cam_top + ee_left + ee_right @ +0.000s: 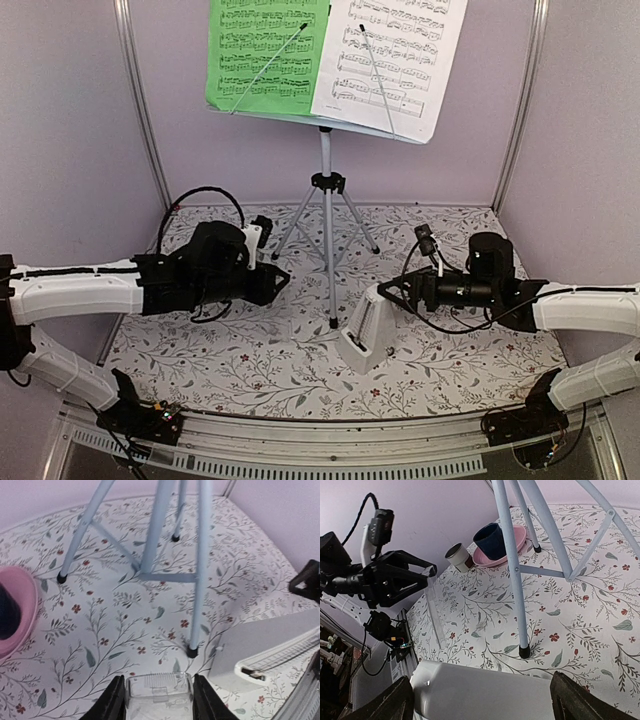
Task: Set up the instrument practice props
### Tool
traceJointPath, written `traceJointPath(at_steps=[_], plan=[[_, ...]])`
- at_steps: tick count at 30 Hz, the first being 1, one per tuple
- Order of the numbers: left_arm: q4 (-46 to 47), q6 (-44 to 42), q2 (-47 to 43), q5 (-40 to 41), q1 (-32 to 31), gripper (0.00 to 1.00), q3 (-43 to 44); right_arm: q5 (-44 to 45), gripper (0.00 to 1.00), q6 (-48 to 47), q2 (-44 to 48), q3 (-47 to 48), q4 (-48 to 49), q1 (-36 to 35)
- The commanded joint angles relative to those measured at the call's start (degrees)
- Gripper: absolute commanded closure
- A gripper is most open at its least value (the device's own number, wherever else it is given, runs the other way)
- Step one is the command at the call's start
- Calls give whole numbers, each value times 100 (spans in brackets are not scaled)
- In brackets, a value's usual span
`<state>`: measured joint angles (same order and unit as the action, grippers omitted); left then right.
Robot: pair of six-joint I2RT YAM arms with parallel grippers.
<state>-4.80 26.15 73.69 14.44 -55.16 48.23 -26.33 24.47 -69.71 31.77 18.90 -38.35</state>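
The pale grey tripod music stand [326, 190] stands at the back centre. A green sheet [268, 50] and a white sheet [390, 55] lie on its desk under wire holders. The white pyramid metronome [362, 335] stands on the cloth by the stand's front leg. It also shows in the right wrist view [485, 690] and the left wrist view [260, 647]. My right gripper [383, 293] has its jaws wide, one on each side of the metronome's upper body. My left gripper [283, 281] is shut on a clear plastic cover [159, 692], left of the stand.
A dark blue cup [491, 541] on a pink plate [517, 542] and a small white cup [457, 556] stand at the back left, behind my left arm. The tripod legs [200, 570] spread between the two grippers. Purple walls close the back and sides.
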Motion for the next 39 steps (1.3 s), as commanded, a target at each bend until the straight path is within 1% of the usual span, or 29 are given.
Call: traceJointPath(at_steps=[1,6,8,13,20,22,24,28,33,34,36,37,39], plan=[[-1862,276,482,-545,785,100,498,14,4,-275,-93,-12,-992,64],[-2323,-41,1327,-752,1298,100,1007,-100,2,-284,-32,158,-995,62],[-2283,-160,1601,-791,1459,100,1090,-123,1,-285,32,225,-984,64],[-2206,-428,2322,-819,1775,100,1354,-314,1,-354,183,341,-962,58],[-2185,-723,3037,-808,1985,99,1708,-416,1,-340,545,400,-1075,64],[-2183,-747,3096,-803,2006,93,1808,-367,1,-338,648,375,-1202,64],[-2160,-781,3107,-829,2030,80,1858,-328,1,-338,791,331,-1349,68],[-2201,-820,3028,-872,2070,51,1909,-265,1,-367,1111,192,-1719,59],[-2078,-759,2646,-1168,2064,26,1774,-356,1,-207,1408,-235,-1908,63],[-2007,-751,2529,-1174,2037,23,1699,-380,1,-147,1437,-365,-1900,62],[-1806,-826,2255,-1164,1924,21,1515,-470,1,-18,1445,-577,-1865,56],[-1541,-925,2077,-1217,1813,22,1373,-456,1,16,1428,-668,-1874,44],[-868,-1224,1619,-1405,1539,27,868,-364,7,97,1379,-876,-1878,-1]])
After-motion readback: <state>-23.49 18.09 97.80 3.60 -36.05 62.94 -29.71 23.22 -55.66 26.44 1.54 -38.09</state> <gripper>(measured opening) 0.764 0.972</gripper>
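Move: My left hand already holds the metronome's clear cover; the bare table it goes to is about 9 cm ahead, 8 cm left and 18 cm below. From this hand the pink plate lies some 21 cm ahead and 17 cm left, the stand's near foot 5 cm ahead and 9 cm right, and the metronome level with it, 18 cm right. From my right hand, the metronome's middle is about 3 cm left, 1 cm ahead and 9 cm down. I lower the clear cover about 16 cm with my left hand while carrying it some 9 cm forward and 8 cm left onto the table, tipping the fingers steeply down. There I open them, let go and lift about 4 cm. Meanwhile my right hand, its fingers already open at the metronome's top, backs away some 5 cm and a little right, rising slightly before it sinks. ##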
